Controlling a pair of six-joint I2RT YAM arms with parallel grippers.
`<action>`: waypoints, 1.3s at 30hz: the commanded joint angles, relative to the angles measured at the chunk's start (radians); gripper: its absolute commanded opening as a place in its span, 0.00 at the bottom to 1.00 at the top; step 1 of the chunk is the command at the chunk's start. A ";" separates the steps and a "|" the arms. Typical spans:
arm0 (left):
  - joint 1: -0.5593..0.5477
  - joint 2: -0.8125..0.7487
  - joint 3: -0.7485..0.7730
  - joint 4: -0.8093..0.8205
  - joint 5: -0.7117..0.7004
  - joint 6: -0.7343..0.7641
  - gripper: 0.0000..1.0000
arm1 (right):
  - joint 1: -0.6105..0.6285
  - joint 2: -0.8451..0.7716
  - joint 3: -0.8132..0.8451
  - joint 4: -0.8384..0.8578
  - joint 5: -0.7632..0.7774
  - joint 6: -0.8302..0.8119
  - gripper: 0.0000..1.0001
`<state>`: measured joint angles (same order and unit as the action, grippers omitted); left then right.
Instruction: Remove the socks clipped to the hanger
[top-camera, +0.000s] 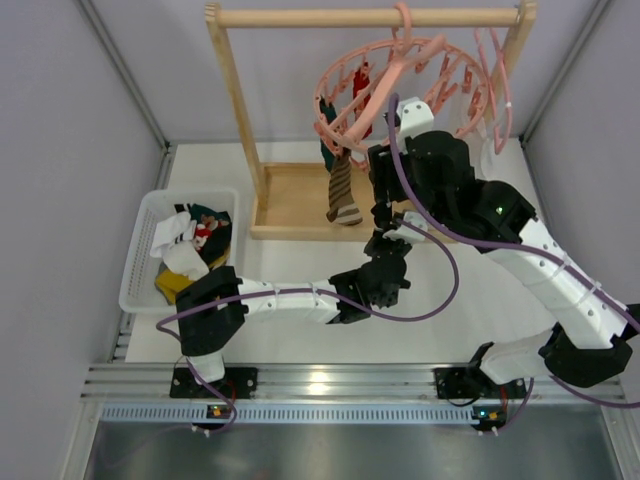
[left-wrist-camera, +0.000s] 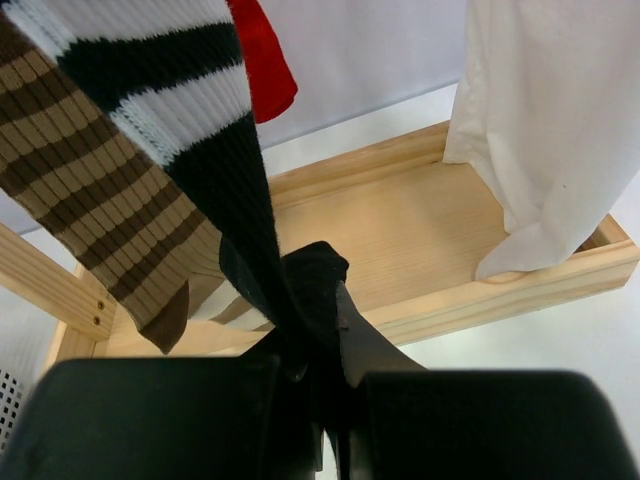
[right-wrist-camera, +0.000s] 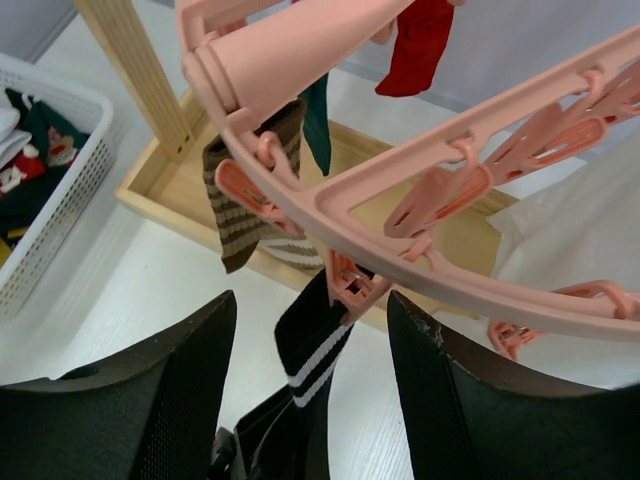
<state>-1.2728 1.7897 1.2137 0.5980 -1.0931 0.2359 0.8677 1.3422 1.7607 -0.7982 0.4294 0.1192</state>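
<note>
The round pink hanger (top-camera: 335, 75) hangs from the wooden rack; its ring (right-wrist-camera: 330, 205) fills the right wrist view. One of its clips (right-wrist-camera: 350, 285) holds a black sock with white stripes (right-wrist-camera: 318, 345). My right gripper (right-wrist-camera: 312, 300) is open, one finger on each side of that clip, not touching it. My left gripper (left-wrist-camera: 315, 345) is shut on the lower end of the same black sock (left-wrist-camera: 200, 100), just below the right gripper (top-camera: 383, 215). A brown striped sock (top-camera: 342, 195), a dark teal sock (right-wrist-camera: 317, 120) and a red sock (right-wrist-camera: 415, 45) also hang clipped.
A white basket (top-camera: 140, 260) with removed socks stands at the left. The wooden rack (top-camera: 240, 100) has a tray base (left-wrist-camera: 420, 230). A white garment (left-wrist-camera: 540, 130) hangs at the right beside a plain pink hanger (top-camera: 490, 70).
</note>
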 joint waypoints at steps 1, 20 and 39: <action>-0.003 -0.015 0.003 0.022 -0.002 -0.009 0.00 | 0.023 -0.008 -0.007 0.089 0.110 0.033 0.59; -0.030 0.019 0.067 0.022 0.002 0.026 0.00 | 0.148 0.127 0.042 0.120 0.534 0.027 0.60; -0.036 0.033 0.067 0.022 0.022 0.005 0.00 | 0.157 0.121 -0.038 0.274 0.640 -0.064 0.29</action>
<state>-1.3018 1.8091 1.2453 0.5976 -1.0782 0.2520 1.0126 1.4830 1.7210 -0.6140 1.0336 0.0757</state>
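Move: The clip gripping the black-and-white striped sock is about 4 cm ahead of the right hand, 1 cm to its right and 1 cm lower. The brown-striped sock hangs some 5 cm ahead, 7 cm left and 7 cm below that hand; the red sock is roughly 17 cm ahead, 4 cm left and 4 cm lower. From the left hand, already holding the black sock's lower part, that clip is about 13 cm up, 2 cm ahead and 2 cm left. Forward about 3 cm under the hanger's near rim, dipping a couple of centimetres and then coming partly back up, the right hand brings its fingertips to either side of the black sock's clip. Meanwhile its wrist swings clockwise some 20 degrees, tips up and rolls left side down; the fingers then close on the clip. The left hand keeps its pinch on the sock and eases right and back by 1 to 2 cm. ##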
